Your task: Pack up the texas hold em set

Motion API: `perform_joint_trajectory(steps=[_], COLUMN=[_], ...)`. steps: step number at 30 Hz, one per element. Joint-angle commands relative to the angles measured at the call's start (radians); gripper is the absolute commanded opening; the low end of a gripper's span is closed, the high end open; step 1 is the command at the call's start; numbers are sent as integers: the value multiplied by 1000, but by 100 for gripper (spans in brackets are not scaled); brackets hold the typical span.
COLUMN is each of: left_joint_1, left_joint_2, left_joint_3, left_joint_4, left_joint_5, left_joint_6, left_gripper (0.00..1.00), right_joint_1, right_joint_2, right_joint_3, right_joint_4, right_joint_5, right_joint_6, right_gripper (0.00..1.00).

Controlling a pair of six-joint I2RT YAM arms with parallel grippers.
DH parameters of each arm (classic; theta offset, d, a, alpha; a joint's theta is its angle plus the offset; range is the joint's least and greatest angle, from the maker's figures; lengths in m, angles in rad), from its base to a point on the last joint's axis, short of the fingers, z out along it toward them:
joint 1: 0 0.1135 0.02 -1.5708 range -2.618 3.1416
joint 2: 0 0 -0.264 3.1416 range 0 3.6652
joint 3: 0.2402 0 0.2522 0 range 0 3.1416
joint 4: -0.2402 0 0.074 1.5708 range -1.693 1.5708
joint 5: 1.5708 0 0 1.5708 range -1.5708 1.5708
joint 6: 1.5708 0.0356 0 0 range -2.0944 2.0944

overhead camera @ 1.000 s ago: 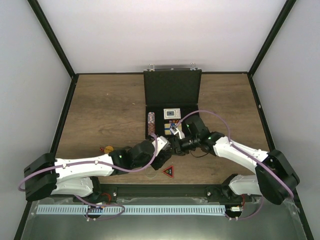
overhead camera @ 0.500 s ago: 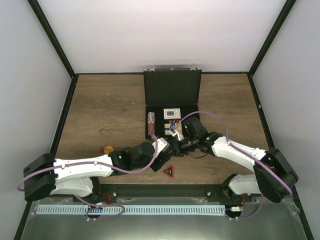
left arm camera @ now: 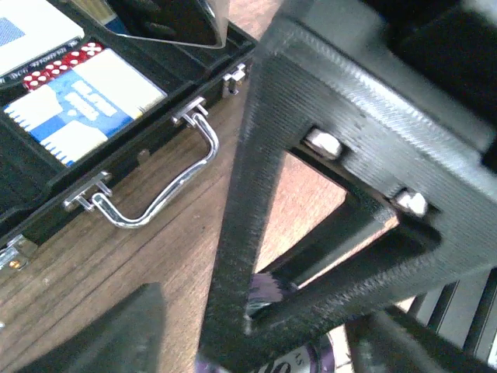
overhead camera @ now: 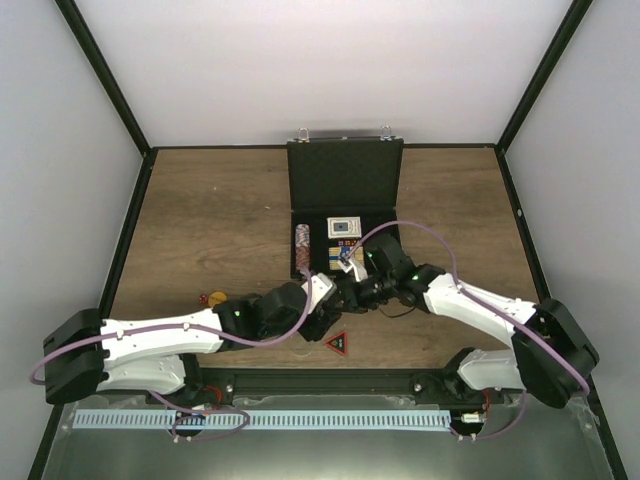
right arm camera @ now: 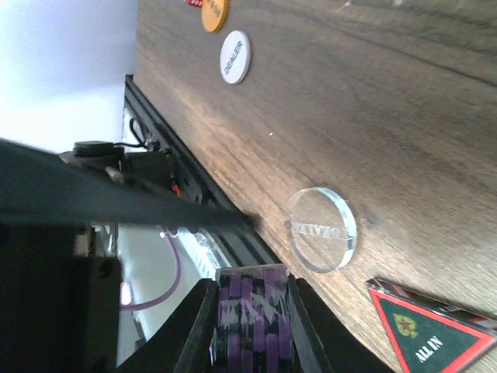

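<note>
The black case (overhead camera: 345, 175) lies open at the back, with a card deck (overhead camera: 345, 227) and a chip stack (overhead camera: 303, 250) in its tray. My two grippers meet just in front of it. In the right wrist view my right gripper (right arm camera: 250, 326) is shut on a short stack of purple chips (right arm camera: 250, 311), pinching its flat faces. My left gripper (left arm camera: 264, 353) is open, its fingers (left arm camera: 116, 334) standing off either side of the same purple chips (left arm camera: 303, 361). The case's silver handle (left arm camera: 155, 186), blue cards (left arm camera: 78, 109) and red dice (left arm camera: 62, 66) show in the left wrist view.
A clear round button (right arm camera: 321, 228) and the red-black triangle (right arm camera: 431, 334) lie on the wood near the front edge, below the grippers. A white dealer button (right arm camera: 234, 56) and an orange button (right arm camera: 214, 12) lie further left. The front rail (overhead camera: 330, 380) runs close in front of the triangle (overhead camera: 337, 343).
My right gripper has closed onto the purple chip stack. My left gripper's jaws have widened a little around it. Both arms have barely shifted.
</note>
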Motion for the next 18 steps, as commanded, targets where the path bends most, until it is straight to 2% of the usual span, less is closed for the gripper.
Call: perform_joint_trajectory(steps=[1,3,4,9,14,18], left_joint_1=[9,32,55,191,402,536], left_joint_2=[-54,-70,-73,-69,-63,-20], left_joint_3=[58,74,91,175,172,173], left_joint_4=[-21,-65,-99,-241,-246,-248], left_joint_5=[-94,-105,-95,-22,140,207], left_joint_6=[-38,-73,-87,-133,-186,-201], left_gripper=[80,97,100,100,100,100], right_joint_1=[11,11,10,6,5,5], right_joint_2=[-63,-83,-85,3,109,212], right_joint_3=[56,90,116,286,373,461], right_joint_4=[-96,-141,-175,-337,-261,-191], right_joint_5=[138,229,286,533,644,695], right_joint_6=[-37,-63,-79,-173,-302,-408], right_gripper=[1,1,1,1,1,1])
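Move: Both grippers meet low in front of the case, at the purple chip stack, which the right fingers already grip. From the right hand the open case's middle lies about 14 cm ahead, 4 cm right and 10 cm lower; its handle 5 cm ahead and 4 right, its card packs 12 ahead and 4 right, the blue-and-red chip column 14 ahead and 6 left. From the left hand the case's middle is likewise about 14 cm ahead and 4 right. Forward, some 11 cm, the right arm carries the purple chip stack towards the case, rising about 3 cm on the way and easing down slightly at the end, its fingers tipping steeper down by some 35 degrees and keeping their grip. The left fingers spread fully and let go of the stack; that hand lifts about 5 cm, sweeps forward and left towards the case's front left corner, turning counter-clockwise. ##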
